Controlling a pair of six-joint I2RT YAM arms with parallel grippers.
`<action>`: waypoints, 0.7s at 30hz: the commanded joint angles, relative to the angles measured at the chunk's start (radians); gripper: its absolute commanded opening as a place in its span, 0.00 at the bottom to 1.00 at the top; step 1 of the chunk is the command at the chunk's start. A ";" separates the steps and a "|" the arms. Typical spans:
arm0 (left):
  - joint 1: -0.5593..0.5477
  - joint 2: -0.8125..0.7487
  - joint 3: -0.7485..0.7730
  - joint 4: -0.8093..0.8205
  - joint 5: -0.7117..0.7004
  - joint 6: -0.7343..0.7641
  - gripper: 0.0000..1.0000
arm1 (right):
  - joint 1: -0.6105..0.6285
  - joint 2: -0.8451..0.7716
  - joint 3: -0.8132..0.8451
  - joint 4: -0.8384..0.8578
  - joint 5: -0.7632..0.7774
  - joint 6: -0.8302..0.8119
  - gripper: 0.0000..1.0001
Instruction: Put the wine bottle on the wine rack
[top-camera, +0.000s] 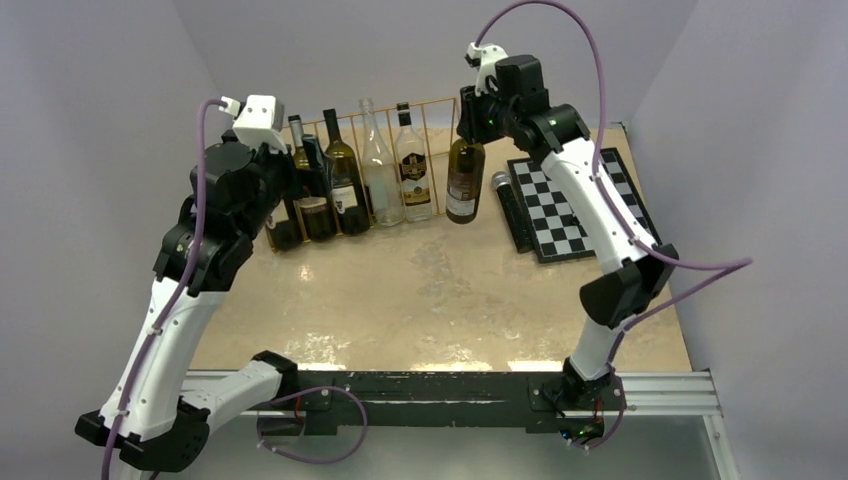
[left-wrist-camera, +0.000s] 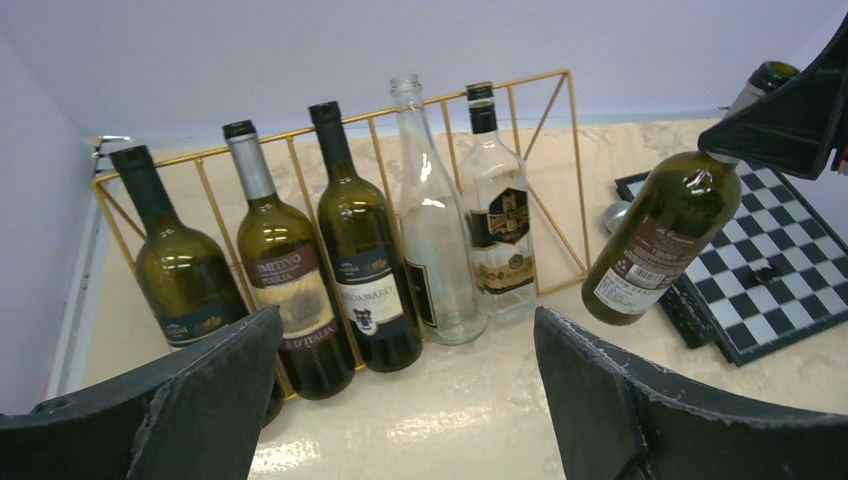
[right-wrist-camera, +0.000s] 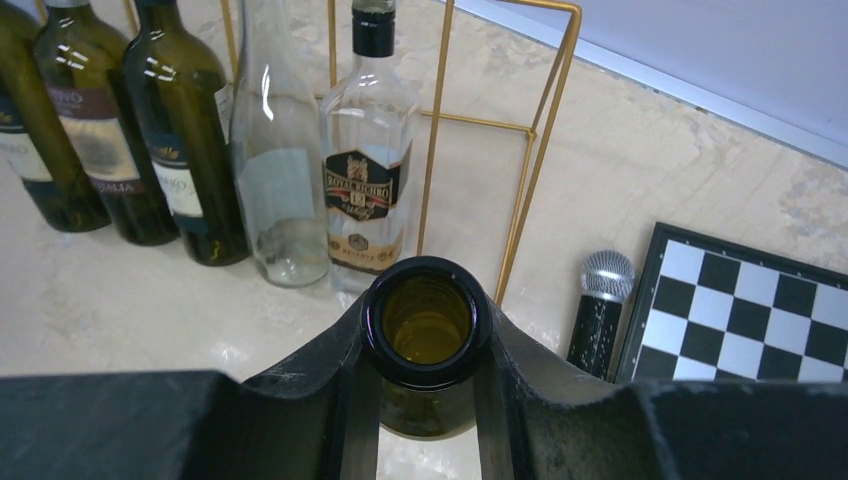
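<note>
A dark green wine bottle (top-camera: 465, 180) (left-wrist-camera: 660, 235) hangs tilted just above the table, and my right gripper (top-camera: 468, 128) (right-wrist-camera: 427, 335) is shut on its neck. Its open mouth (right-wrist-camera: 427, 318) sits between the fingers. It is in front of the vacant right-end slot of the gold wire wine rack (top-camera: 430, 101) (left-wrist-camera: 577, 170) (right-wrist-camera: 500, 124). Several bottles stand in the rack's other slots, green ones on the left and two clear ones to their right. My left gripper (top-camera: 290, 190) (left-wrist-camera: 407, 330) is open with nothing in it, high in front of the left bottles.
A black-and-white chessboard (top-camera: 575, 200) (left-wrist-camera: 790, 270) (right-wrist-camera: 750, 310) lies right of the rack. A black microphone (top-camera: 505, 200) (right-wrist-camera: 600, 300) lies along its left edge, close to the hanging bottle. Walls close in the back and both sides.
</note>
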 joint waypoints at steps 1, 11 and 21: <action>0.010 0.023 0.032 0.093 -0.120 0.010 0.99 | -0.025 0.043 0.157 0.070 -0.044 -0.010 0.00; 0.027 0.146 0.134 0.104 -0.097 0.005 0.99 | -0.024 0.150 0.162 0.135 -0.028 -0.019 0.00; 0.061 0.199 0.174 0.076 -0.045 -0.020 0.99 | -0.024 0.267 0.237 0.159 0.010 -0.041 0.00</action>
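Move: The right hand holds the wine bottle by its neck. The rack's empty right-end slot lies about 4 cm ahead, 3 cm left and its middle some 22 cm below that hand. The whisky bottle stands next door, 3 cm ahead and 10 cm left of the hand, about as low; the microphone lies 13 cm right and 3 cm back, down on the table. From the open left hand the slot is roughly 16 cm ahead, 19 cm right and 28 cm below. Carry the wine bottle forward and down with the right gripper, about 7 cm out and 6 cm lower, drifting slightly left, towards the rack's end slot beside the whisky bottle; keep the neck pinched and the wrist nearly as it is. Meanwhile advance the open, empty left gripper about 6 cm towards the rack. ##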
